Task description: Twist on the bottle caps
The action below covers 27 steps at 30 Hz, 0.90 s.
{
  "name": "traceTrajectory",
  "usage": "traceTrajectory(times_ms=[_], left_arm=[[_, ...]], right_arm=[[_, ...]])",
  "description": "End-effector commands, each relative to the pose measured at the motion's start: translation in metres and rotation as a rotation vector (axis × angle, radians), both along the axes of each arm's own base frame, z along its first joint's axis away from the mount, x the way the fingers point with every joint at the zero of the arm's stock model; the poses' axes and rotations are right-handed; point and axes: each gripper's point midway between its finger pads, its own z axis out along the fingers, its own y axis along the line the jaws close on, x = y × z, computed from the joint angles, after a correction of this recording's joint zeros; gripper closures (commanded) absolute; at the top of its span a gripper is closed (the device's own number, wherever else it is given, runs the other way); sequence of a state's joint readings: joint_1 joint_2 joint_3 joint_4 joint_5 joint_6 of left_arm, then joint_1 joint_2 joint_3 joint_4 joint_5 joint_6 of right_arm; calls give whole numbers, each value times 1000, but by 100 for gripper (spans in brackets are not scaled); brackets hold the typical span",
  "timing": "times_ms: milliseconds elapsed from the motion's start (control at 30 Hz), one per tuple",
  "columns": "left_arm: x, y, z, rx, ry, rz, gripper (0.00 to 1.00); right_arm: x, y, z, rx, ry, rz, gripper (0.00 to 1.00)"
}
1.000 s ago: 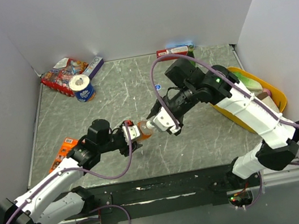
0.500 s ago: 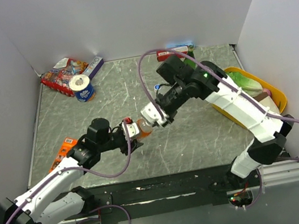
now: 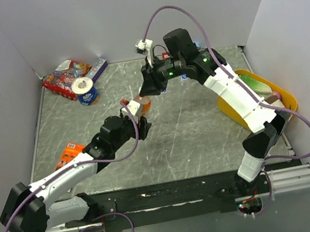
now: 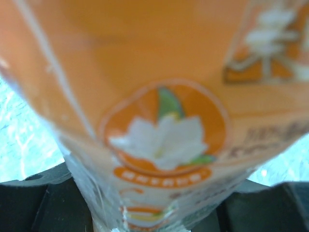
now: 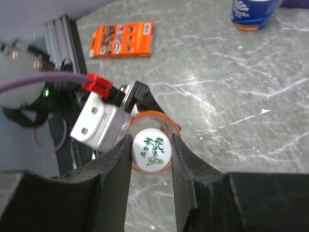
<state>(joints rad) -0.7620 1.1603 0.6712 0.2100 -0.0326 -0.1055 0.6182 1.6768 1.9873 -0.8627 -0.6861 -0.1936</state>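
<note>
A small clear bottle (image 3: 143, 103) of orange drink stands upright above the middle of the table, and my left gripper (image 3: 134, 113) is shut on its body. In the left wrist view its orange label (image 4: 159, 121) fills the frame, with the left gripper (image 4: 159, 215) dark at either side below. My right gripper (image 3: 149, 88) reaches down from above. It (image 5: 151, 151) is shut on a white bottle cap (image 5: 151, 150) with green print that sits on the bottle's mouth, the fingers (image 5: 116, 169) touching both of its sides. The bottle's orange shoulder (image 5: 170, 126) rings the cap.
A blue-and-white tape roll (image 3: 85, 91) and red snack packs (image 3: 65, 77) lie at the far left corner. An orange packet (image 3: 66, 156) lies at the left edge. A yellow bin (image 3: 261, 107) stands at the right. Purple cables loop over both arms.
The left arm has carried the bottle farther back and stood it up. The right arm swung up over it, and its gripper has closed on the cap from above.
</note>
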Motion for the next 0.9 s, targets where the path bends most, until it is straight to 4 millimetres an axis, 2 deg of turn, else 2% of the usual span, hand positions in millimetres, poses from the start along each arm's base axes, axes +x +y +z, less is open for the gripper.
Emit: traceTrajectory(times_ms=[0,33,100,133,167,233,267,300,333,367,400,433,500,600,633,667,700,733,767,833,867], left_arm=[[11,-4,23,-105,18,77,53],[7,0,18,-87,32,75,20],[-3,7,17,-67,45,52,0],[-9,9,16,-48,49,19,4],[-16,19,10,-14,81,7,4],[-28,26,5,24,105,-45,4],[-33,40,2,52,128,-29,4],[-35,44,7,51,128,-35,4],[-38,50,6,71,130,-48,4],[-37,59,14,67,121,-50,4],[-44,65,13,92,149,-67,4],[-54,62,14,93,164,-136,4],[-64,73,8,172,206,-180,4],[-58,98,10,172,251,-81,4],[-56,106,13,162,240,-48,4],[-51,120,26,136,185,16,4],[-49,126,26,119,172,65,4],[-40,131,38,90,108,112,4],[-34,146,43,96,68,190,4],[-26,155,44,49,80,250,4],[-16,168,44,33,91,302,4]], right_arm=[[-39,34,26,89,111,68,100],[-34,33,28,82,66,69,100],[-19,29,24,54,26,36,100],[-14,26,27,42,-20,36,100],[-7,24,25,28,-40,26,100],[2,22,24,13,-101,31,100],[4,22,23,6,-124,38,100],[8,22,23,1,-153,36,100],[12,21,13,-20,-162,36,100],[14,20,14,-20,-184,34,100],[18,19,10,-37,-201,20,100],[20,20,5,-50,-215,24,100],[27,21,7,-50,-244,12,100],[33,22,2,-64,-291,9,100],[34,23,-7,-90,-298,13,100],[35,22,-12,-103,-303,11,100],[36,22,-16,-106,-307,6,100],[39,22,-26,-115,-308,3,100],[38,24,-31,-120,-312,10,100],[40,27,-47,-155,-324,28,100],[39,29,-51,-165,-326,36,100]])
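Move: Between the left hand's pads is the lower part of the bottle, its middle some 6 cm above and 1 cm ahead of that hand; the canister stands roughly 20 cm ahead and 21 cm left, the orange box about 9 cm back and 31 cm left. The right hand holds the capped top over bare table, the spot for its base about 5 cm ahead, 3 cm left and 28 cm below. A loose blue cap lies about 21 cm ahead and 8 cm to its right. Opening wide, the left fingers let go of the bottle; that hand then draws away to its left, some 14 cm, sliding back about 4 cm and finishing a little higher. The right fingers keep their pinch on the capped top, shifting left about 2 cm, then going down some 6 cm and forward 3 cm at growing speed towards the table, the wrist tilting about 15 degrees. ##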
